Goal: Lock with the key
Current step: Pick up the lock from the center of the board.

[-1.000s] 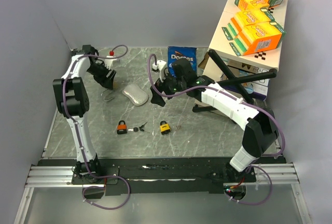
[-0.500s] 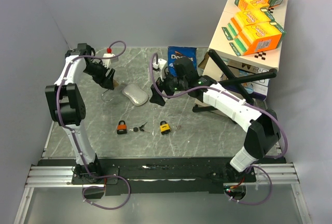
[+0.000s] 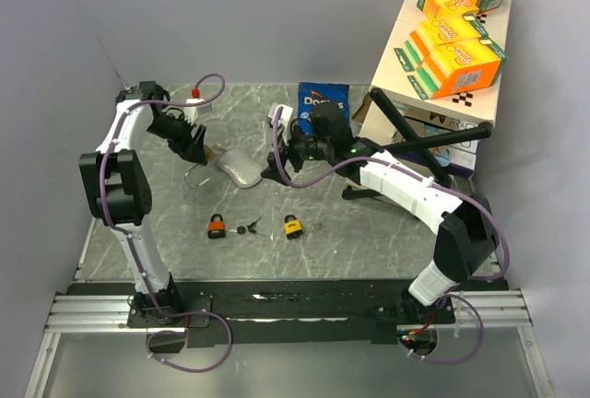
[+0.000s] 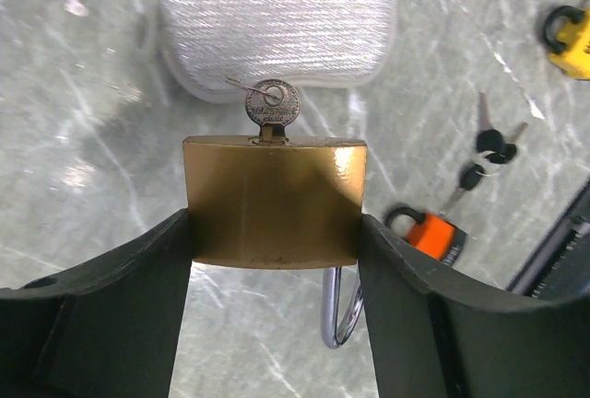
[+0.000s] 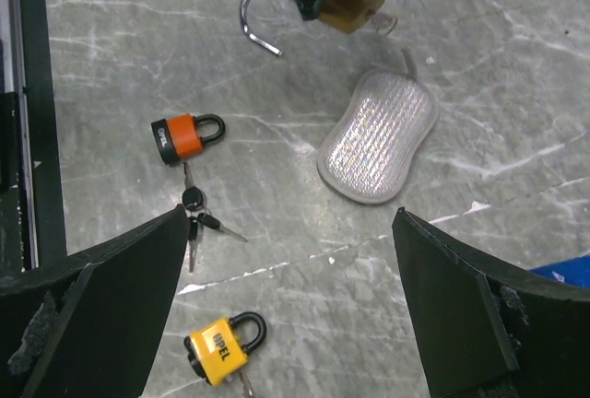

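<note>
My left gripper (image 3: pixel 196 145) is shut on a brass padlock (image 4: pixel 274 200), gripping its body by the sides above the table. A key (image 4: pixel 273 103) sits in its keyhole, and its steel shackle (image 4: pixel 339 310) hangs open. The right wrist view also shows this padlock (image 5: pixel 348 2) and its shackle (image 5: pixel 258 11). My right gripper (image 3: pixel 275 170) is open and empty, hovering to the right of the left gripper, over the table (image 5: pixel 289 218). An orange padlock (image 3: pixel 216 226), a loose bunch of keys (image 3: pixel 245 228) and a yellow padlock (image 3: pixel 293 226) lie nearer the front.
A silver textured pad (image 3: pixel 240 169) lies between the two grippers. A Doritos bag (image 3: pixel 323 99) stands at the back. Stacked boxes (image 3: pixel 456 29) and a black stand (image 3: pixel 424 140) fill the right back corner.
The left arm's elbow has swung left and to the front, while its gripper stays almost in place with the brass padlock. The right gripper has shifted slightly.
</note>
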You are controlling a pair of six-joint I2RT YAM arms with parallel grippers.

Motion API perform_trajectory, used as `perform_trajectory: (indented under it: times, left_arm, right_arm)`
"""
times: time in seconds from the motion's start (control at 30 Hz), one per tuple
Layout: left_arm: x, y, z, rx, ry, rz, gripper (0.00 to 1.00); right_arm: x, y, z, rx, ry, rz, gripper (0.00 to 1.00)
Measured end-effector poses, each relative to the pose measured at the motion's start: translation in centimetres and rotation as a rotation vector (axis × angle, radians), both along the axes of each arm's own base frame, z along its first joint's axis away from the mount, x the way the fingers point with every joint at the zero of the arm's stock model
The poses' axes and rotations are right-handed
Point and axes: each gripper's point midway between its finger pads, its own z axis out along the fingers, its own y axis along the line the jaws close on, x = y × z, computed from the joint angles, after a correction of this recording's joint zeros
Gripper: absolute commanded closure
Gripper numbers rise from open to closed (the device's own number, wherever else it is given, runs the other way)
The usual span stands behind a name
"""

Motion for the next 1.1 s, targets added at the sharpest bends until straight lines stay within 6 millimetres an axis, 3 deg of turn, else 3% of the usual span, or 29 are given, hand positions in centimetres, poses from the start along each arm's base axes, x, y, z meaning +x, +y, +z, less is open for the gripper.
perform_trajectory:
  times: [0.13, 0.37, 0.63, 0.9, 1.1]
  left_arm:
    - [-1.3, -0.6, 0.6, -0.036, 0.019, -0.017, 0.99]
    - [-4.7, -2.4, 3.9, -0.138, 0.005, -0.076, 0.99]
    - [-9.0, -4.8, 7.4, -0.201, -0.032, -0.118, 0.99]
    - [-14.0, -9.7, 8.2, -0.253, -0.003, -0.269, 0.99]
    - [-15.4, -11.1, 8.1, -0.298, 0.038, -0.302, 0.99]
  right_arm:
    - [0.1, 0.4, 0.7, 0.027, -0.023, 0.016, 0.0]
    - [0.3, 1.5, 2.0, 0.062, -0.192, 0.105, 0.0]
    - [-1.9, 2.9, 1.3, 0.03, -0.432, 0.334, 0.0]
    - [-3.5, 4.2, 1.8, 0.025, -0.65, 0.495, 0.0]
    - [-4.9, 4.9, 0.8, -0.013, -0.807, 0.608, 0.06]
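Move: The left hand already holds the gold lock, its key sticking out towards the open right gripper, which is about 20 cm to the left hand's right, 9 cm back and 11 cm higher. From the left hand, the grey pad lies level and 9 cm right, the orange lock 16 cm back and 4 cm right, both some 10 cm below. From the right hand, the gold lock is 9 cm ahead, 20 cm left and 11 cm below. Still pinching the gold lock by its body, the left hand carries it about 15 cm back, 11 cm right and 8 cm up towards the right gripper, turning some 25 degrees, partly clockwise. The right hand meets it, drawing roughly 5 cm left and 5 cm back while rolling nearly 60 degrees about its own leftward-pointing fingers, which stay wide open around the key's approach; no grip on it yet. ##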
